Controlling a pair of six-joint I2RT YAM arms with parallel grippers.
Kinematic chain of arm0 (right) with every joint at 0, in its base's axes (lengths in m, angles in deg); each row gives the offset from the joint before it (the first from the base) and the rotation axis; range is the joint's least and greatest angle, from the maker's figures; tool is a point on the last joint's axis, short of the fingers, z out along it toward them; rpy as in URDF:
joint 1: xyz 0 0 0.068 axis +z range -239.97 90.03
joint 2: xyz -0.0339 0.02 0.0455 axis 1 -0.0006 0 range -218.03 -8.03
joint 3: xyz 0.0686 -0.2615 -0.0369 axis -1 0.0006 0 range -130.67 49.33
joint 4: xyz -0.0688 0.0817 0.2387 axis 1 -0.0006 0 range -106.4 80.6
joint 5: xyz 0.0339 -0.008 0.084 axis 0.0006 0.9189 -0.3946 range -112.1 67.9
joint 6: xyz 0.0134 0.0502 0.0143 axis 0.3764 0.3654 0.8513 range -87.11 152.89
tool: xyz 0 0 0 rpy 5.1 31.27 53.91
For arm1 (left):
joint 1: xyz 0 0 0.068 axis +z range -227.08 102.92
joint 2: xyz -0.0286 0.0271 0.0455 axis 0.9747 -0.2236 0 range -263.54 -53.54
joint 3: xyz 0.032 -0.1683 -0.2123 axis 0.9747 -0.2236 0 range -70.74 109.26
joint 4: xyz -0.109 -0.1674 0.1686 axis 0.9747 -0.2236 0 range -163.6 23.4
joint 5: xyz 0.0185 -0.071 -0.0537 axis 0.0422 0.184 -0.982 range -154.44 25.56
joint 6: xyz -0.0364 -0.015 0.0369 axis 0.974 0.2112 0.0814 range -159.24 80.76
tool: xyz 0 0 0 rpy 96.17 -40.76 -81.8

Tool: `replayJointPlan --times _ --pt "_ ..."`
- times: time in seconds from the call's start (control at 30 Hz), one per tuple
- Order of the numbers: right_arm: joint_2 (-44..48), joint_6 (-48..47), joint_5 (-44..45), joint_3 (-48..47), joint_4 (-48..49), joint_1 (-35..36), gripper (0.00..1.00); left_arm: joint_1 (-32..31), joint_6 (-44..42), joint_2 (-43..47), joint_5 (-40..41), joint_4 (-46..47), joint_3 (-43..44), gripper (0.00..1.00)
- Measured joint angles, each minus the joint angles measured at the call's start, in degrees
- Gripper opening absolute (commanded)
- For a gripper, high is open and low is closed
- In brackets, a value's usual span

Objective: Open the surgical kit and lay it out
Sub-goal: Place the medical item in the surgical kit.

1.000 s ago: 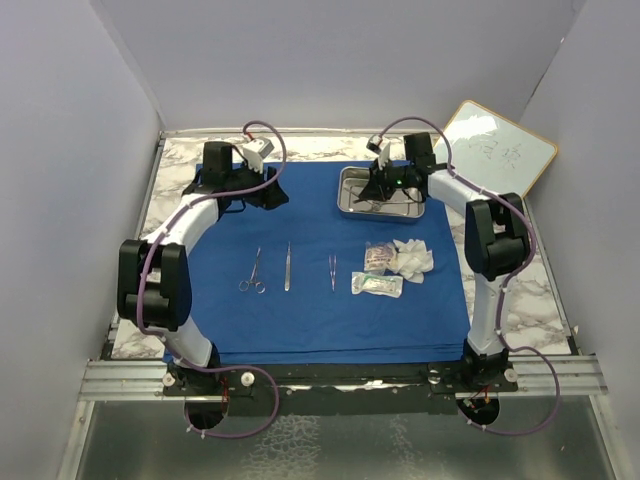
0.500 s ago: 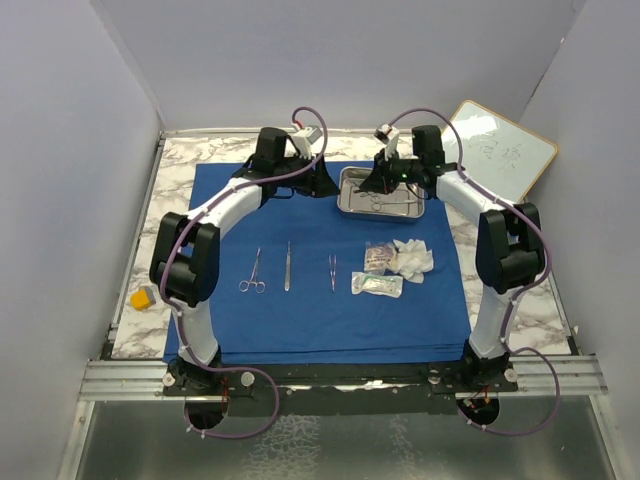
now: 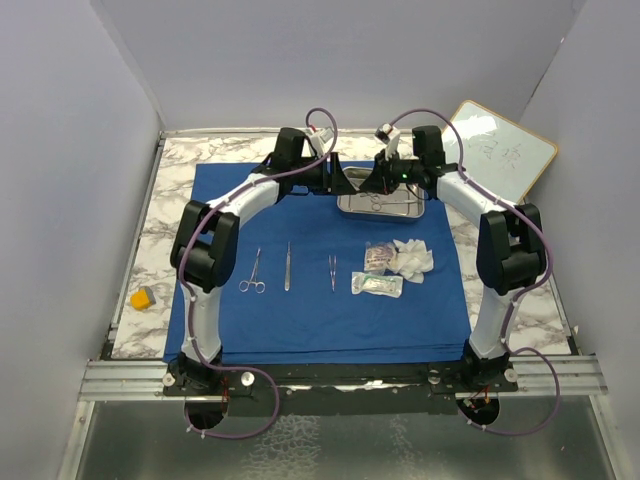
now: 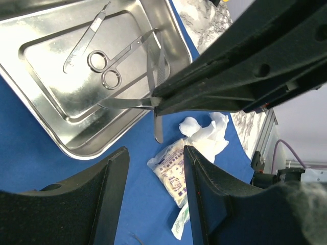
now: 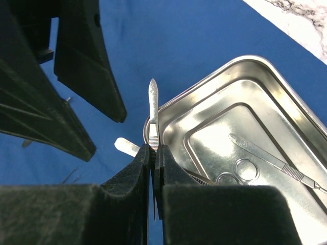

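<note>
The blue cloth [image 3: 320,300] lies spread flat, with the steel tray [image 3: 400,214] at its back right. My right gripper [image 5: 155,153] is shut on steel tweezers [image 5: 153,97], holding them above the tray's rim [image 5: 286,76]. Scissors [image 5: 240,171] and a thin steel instrument [image 5: 271,161] lie in the tray. My left gripper [image 4: 156,189] is open and empty, hovering beside the tray's left end, close to the right gripper [image 4: 158,104]. Scissors [image 3: 252,272], a scalpel and tweezers [image 3: 332,272] lie in a row on the cloth. Gauze [image 3: 412,257] and two packets [image 3: 378,257] [image 3: 377,285] lie to their right.
A wood-framed whiteboard [image 3: 497,150] leans at the back right. A small yellow-orange block [image 3: 143,298] sits on the marble left of the cloth. Grey walls close in both sides and the back.
My left arm has swung right from the cloth's back left corner to the tray's left end, uncovering the yellow block. My right gripper stays shut on the tweezers over the tray.
</note>
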Motion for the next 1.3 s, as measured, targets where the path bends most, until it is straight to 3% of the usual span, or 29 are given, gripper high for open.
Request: replayJointPlan --times 0.7,1.0,1.3 --pt "0.1 0.9 -0.5 0.3 0.0 0.0 0.01 -0.3 6.1 -7.4 -2.8 -0.2 6.7 0.22" --pt "0.1 0.8 -0.5 0.3 0.0 0.0 0.01 -0.3 6.7 -7.8 -3.7 -1.1 8.1 0.01" --pt "0.2 -0.6 2.4 0.3 0.0 0.0 0.01 -0.3 6.4 -7.8 -3.6 -2.9 8.2 0.00"
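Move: The tweezers, held crosswise in the right fingertips, have their middle about 2 cm ahead of the left hand, 5 cm to its right and 2 cm lower; their joined end already points between its open fingers. From the right hand they lie right at the hand point. A second slim instrument crosses them there, roughly 3 cm ahead and 4 cm right of the left hand. The tray's middle lies some 6 cm ahead of the left hand, 14 cm right and 13 cm below. The tweezers' joined end is taken by the left hand, which eases about 2 cm to the right, also a little down and forward, its fingers closing from half open to shut and pinching that end. The right hand stays almost in place and keeps its grip on both instruments beside the left fingertips. ##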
